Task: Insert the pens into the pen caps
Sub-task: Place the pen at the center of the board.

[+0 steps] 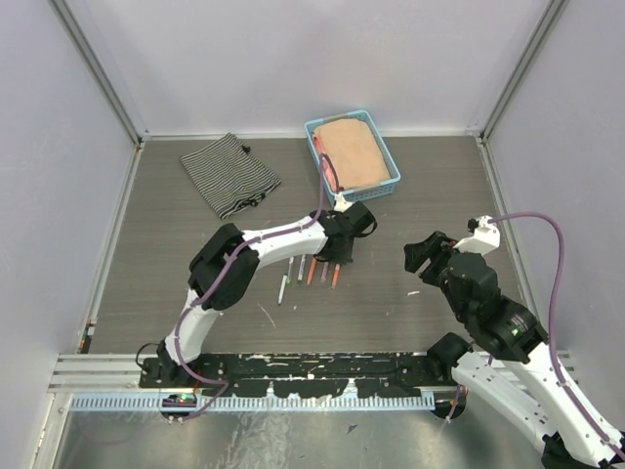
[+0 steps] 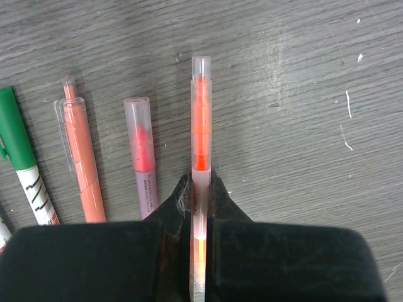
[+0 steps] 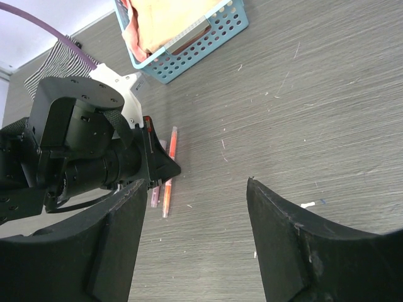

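My left gripper (image 2: 200, 189) is shut on an orange pen (image 2: 201, 126) that lies flat on the table, a clear pen cap (image 2: 201, 69) over its tip. Left of it lie a pink pen (image 2: 140, 151) and an orange-red pen (image 2: 82, 157), both under clear caps, and a white pen with a green cap (image 2: 14, 132). From above, the pens (image 1: 312, 269) form a row just below the left gripper (image 1: 342, 256). My right gripper (image 3: 196, 182) hangs open over bare table to the right, holding nothing. It shows in the top view as well (image 1: 422, 256).
A blue basket (image 1: 389, 166) holding a tan cloth stands at the back. A striped cloth (image 1: 228, 174) lies at the back left. A small white scrap (image 1: 413, 292) lies near the right gripper. Grey walls enclose the table on three sides.
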You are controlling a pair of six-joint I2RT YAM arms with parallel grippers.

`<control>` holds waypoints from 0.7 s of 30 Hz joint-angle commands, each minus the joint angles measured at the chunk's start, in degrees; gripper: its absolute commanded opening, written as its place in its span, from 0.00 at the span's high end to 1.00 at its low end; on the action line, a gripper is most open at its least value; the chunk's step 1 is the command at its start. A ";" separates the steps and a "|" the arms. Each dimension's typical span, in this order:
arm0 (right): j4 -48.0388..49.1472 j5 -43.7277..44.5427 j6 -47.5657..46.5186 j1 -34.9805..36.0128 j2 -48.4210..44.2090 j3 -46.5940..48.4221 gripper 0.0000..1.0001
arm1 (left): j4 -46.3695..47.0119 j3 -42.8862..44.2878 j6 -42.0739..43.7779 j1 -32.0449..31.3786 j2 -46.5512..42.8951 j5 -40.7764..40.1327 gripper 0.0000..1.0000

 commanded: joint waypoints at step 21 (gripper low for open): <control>-0.79 -0.44 0.41 -0.04 1.82 3.75 0.30 | 1.02 0.68 -0.95 -0.25 0.46 -0.55 0.69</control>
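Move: The left hand holds the orange pen just above the board, gripped about 1 cm behind its middle; its resting spot is right under the fingers. The pink pen lies about 3 cm to the left, the salmon pen some 6 cm left and the green-capped pen about 9 cm left, all roughly level with the hand in the forward direction. From the right hand that spot is roughly 8 cm ahead, 19 cm left and 22 cm below. Staying in place low over the board, with less than half a centimetre of drift and its wrist unturned, the left hand spreads its almost shut fingers to roughly a third of their full opening. They let go of the orange pen to the right of the pink one, and the fingertips stay down on either side of it. ##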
